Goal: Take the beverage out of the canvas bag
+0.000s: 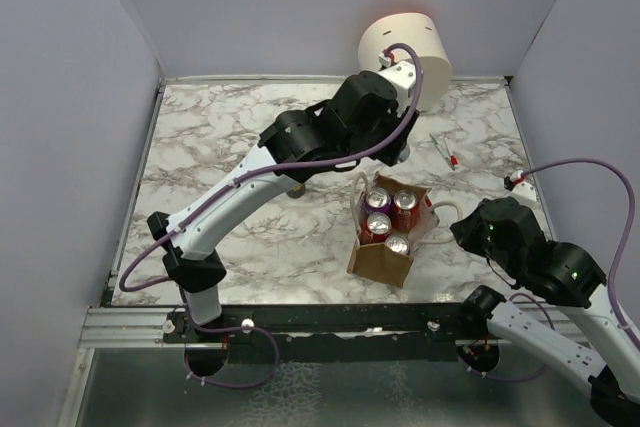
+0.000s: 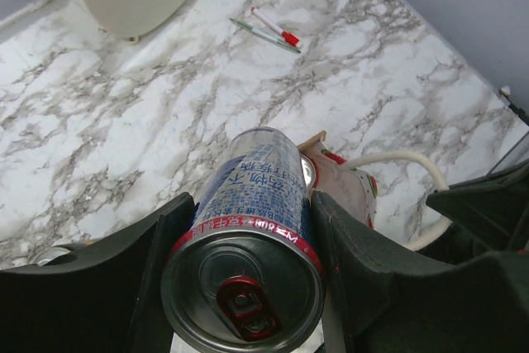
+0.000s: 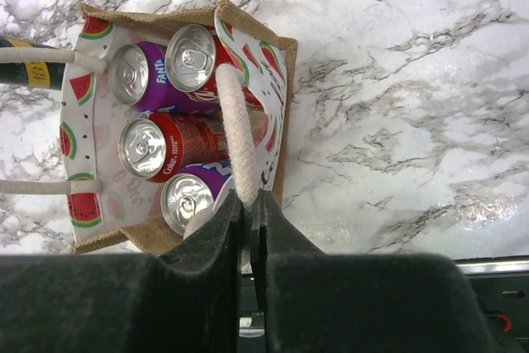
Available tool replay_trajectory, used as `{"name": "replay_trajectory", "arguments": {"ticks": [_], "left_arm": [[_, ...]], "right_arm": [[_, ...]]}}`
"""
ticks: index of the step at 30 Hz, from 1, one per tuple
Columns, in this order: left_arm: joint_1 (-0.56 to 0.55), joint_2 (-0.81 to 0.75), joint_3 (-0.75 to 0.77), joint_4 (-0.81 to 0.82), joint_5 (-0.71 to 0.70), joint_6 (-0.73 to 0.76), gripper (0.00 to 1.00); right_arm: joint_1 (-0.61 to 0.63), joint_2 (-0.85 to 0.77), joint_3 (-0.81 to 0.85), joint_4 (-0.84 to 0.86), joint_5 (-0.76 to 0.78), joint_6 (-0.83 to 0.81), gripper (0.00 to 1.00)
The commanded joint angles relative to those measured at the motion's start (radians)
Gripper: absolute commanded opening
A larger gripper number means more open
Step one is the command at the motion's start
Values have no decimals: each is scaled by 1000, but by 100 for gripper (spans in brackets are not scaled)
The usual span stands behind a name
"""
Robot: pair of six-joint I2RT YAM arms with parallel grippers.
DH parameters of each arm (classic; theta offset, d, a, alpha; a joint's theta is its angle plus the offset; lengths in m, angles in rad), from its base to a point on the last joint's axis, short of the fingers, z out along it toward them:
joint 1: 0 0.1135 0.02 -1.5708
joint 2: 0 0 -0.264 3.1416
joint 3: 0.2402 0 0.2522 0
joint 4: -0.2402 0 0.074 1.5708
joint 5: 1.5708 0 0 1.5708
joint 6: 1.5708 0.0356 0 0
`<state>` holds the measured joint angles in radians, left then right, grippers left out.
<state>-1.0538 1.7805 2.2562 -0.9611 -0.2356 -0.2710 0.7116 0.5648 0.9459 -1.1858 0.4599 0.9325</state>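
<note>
The canvas bag (image 1: 379, 261) stands on the marble table, a boxy tan tote with a watermelon-print lining (image 3: 81, 88) and white rope handles. Several cans stand upright in it, among them a red Coke can (image 3: 150, 148) and a purple Fanta can (image 3: 132, 73). My left gripper (image 2: 248, 204) is shut on a blue-and-silver beverage can (image 2: 252, 196) with a red rim, held above the table just behind the bag (image 2: 343, 183). In the top view the left wrist (image 1: 372, 112) hides that can. My right gripper (image 3: 250, 200) is shut on one rope handle (image 3: 233, 134) at the bag's right side.
A large cream cylinder (image 1: 405, 55) lies at the back of the table. Two pens (image 1: 445, 150) lie on the marble to the right of it, also in the left wrist view as pens (image 2: 269, 31). Grey walls enclose the table on three sides.
</note>
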Motion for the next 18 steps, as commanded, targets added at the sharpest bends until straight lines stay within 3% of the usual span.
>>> {"name": "replay_trajectory", "arguments": {"ticks": [1,10,18], "left_arm": [[36,-64,59,52,-112,-5,0],[171,-78,74,-38,-281,-37,0],[282,-183,-100,-108,-318,-151,0]], "right_arm": [[2,-14,-9,-1,26,12,5],[2,25,-10,4,19,0,5],[2,49,-15,32,-8,-41,5]]}}
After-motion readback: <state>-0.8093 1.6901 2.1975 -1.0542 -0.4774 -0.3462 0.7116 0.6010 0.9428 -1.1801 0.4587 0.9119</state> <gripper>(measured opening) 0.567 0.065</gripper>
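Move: The left hand, holding the blue beverage can, is bringing it to the open table around the dark can already standing out; that one stands about 14 cm ahead of it, 21 cm to its left and 33 cm below. The canvas bag sits nearly beneath, some 4 cm back, 3 cm right and 31 cm down; the two pens lie roughly 29 cm ahead and 18 cm right. From the right hand the dark can is about 24 cm ahead, 35 cm left. Still pinching the blue can around its sides, the left hand swings it left and forward, away from the canvas bag and towards the space above the dark can, about 15 cm in all and nearly level. On the way the wrist turns counter-clockwise by close to 30 degrees; the fingers keep their hold. ##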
